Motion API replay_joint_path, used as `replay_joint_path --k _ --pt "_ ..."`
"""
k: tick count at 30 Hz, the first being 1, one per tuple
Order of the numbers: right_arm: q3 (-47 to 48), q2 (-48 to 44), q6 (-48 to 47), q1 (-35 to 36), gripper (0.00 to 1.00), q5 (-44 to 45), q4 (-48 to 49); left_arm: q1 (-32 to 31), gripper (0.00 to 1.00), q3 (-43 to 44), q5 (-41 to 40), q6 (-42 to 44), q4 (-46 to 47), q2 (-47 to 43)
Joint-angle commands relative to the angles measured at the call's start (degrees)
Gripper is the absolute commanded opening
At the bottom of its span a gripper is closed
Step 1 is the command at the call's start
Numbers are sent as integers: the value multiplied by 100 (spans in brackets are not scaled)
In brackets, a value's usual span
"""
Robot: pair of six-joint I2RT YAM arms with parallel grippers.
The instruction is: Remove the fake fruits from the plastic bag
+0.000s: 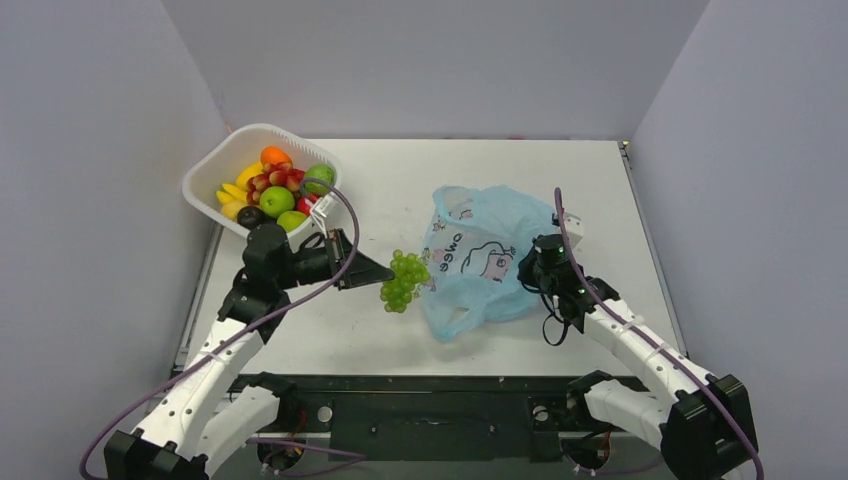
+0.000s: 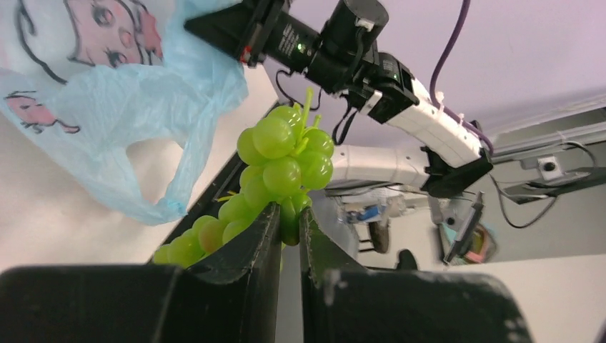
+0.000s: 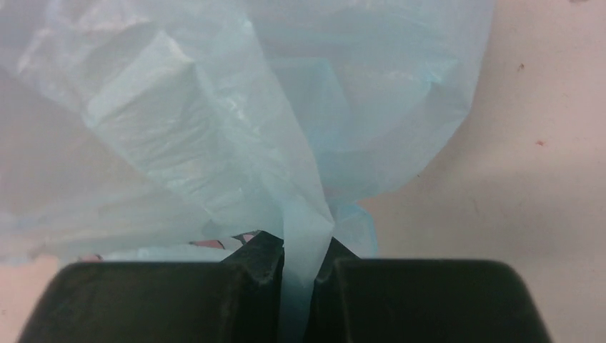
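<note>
My left gripper (image 1: 385, 273) is shut on a green grape bunch (image 1: 403, 279), held above the table just left of the plastic bag (image 1: 480, 255). In the left wrist view one grape of the bunch (image 2: 282, 161) is pinched between the jaws of that gripper (image 2: 289, 218), and the bag (image 2: 107, 100) hangs at upper left. My right gripper (image 1: 528, 268) is shut on a fold of the light-blue bag (image 3: 236, 121) at its right side; in the right wrist view the film passes between the fingers of the gripper (image 3: 300, 257). What the bag holds is hidden.
A white basket (image 1: 210, 172) at the back left of the table holds an orange, a red lychee bunch, green apples, a banana and a dark round fruit. The table's dark front rail (image 1: 430, 400) runs between the arm bases. Grey walls enclose three sides.
</note>
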Motion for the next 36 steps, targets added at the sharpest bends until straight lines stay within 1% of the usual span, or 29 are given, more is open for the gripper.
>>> replay_joint_path --k 1,2,3,4,5,7,8,9,10,11,12,13,14,16,18,22,24,29,34,35,36 --pt "-217 1 -90 -89 0 -83 135 361 0 1363 -211 1277 -1477 84" --pt "-256 -16 -110 -90 0 -142 185 431 0 1538 -461 1495 -1765 141" --pt "-313 -25 -149 -93 0 -168 198 573 0 1915 -617 1948 -2368 296" --pt "-330 -43 -166 -97 0 -203 207 642 0 2113 -1016 2161 -2646 467" --pt "-349 -47 -204 -97 0 -216 205 755 0 2444 -1229 2560 -3094 543" --pt "-379 -100 -263 -98 0 -224 174 895 0 2860 -2352 3030 -3526 768" --pt "-389 -152 -284 -99 0 -223 157 935 0 2976 -2626 3163 -3628 890" --pt "-408 -176 -324 -100 0 -222 158 1039 0 3163 -3186 3395 -3647 953" --pt "-408 -234 -341 -98 0 -214 142 1095 0 3229 -3430 3486 -3566 1055" --pt "-408 -266 -387 -95 0 -213 124 1249 0 3309 -3857 3623 -3460 1106" --pt "-393 -316 -408 -99 0 -201 88 1340 0 3320 -4011 3693 -3210 1201" --pt "-374 -342 -463 -99 0 -193 53 1563 0 3369 -4246 3751 -3102 1258" --pt "-345 -388 -485 -100 0 -165 -11 1704 0 3424 -4281 3770 -2896 1419" --pt "-301 -473 -578 -102 0 -124 -105 2255 0 3619 -4336 3807 -2587 1683" --pt "-299 -573 -613 -96 0 -72 -161 2618 0 3831 -4247 3820 -2395 2041" --pt "-319 -723 -607 -104 0 -74 -213 3093 0 4257 -4115 3912 -2309 2870" --pt "-324 -781 -607 -105 0 -92 -229 3338 0 4396 -3884 3838 -2335 3228" --pt "-277 -917 -658 -108 0 -36 -369 3582 0 4433 -3548 3664 -2125 3806" --pt "-188 -955 -701 -110 0 -23 -469 3585 0 4408 -3660 3624 -1962 4076" --pt "-173 -945 -690 -116 0 -30 -469 3585 1 4428 -3702 3632 -1991 4134" --pt "-172 -951 -687 -117 0 -33 -468 3585 9 4450 -3854 3653 -2027 4152"
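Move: The left gripper already holds the green grapes. The basket they are going to has its middle about 33 cm ahead of it, 35 cm to its left and 18 cm lower; the lime lies about 24 cm ahead and 27 cm left, the cabbage 36 cm ahead and 20 cm left. The plastic bag is roughly 14 cm ahead and 21 cm right. From the right gripper, the basket lies some 22 cm ahead and 60 cm left. Keep the grapes pinched and swing the left gripper up over the rim, then about 30 cm forward and as far left, sinking at the end above the near right part of the basket. Meanwhile turn it some 60 degrees counter-clockwise and roll its left side up, so the fingers point forward and down. Ease the right gripper back slightly, its fingers still shut on the bag. ##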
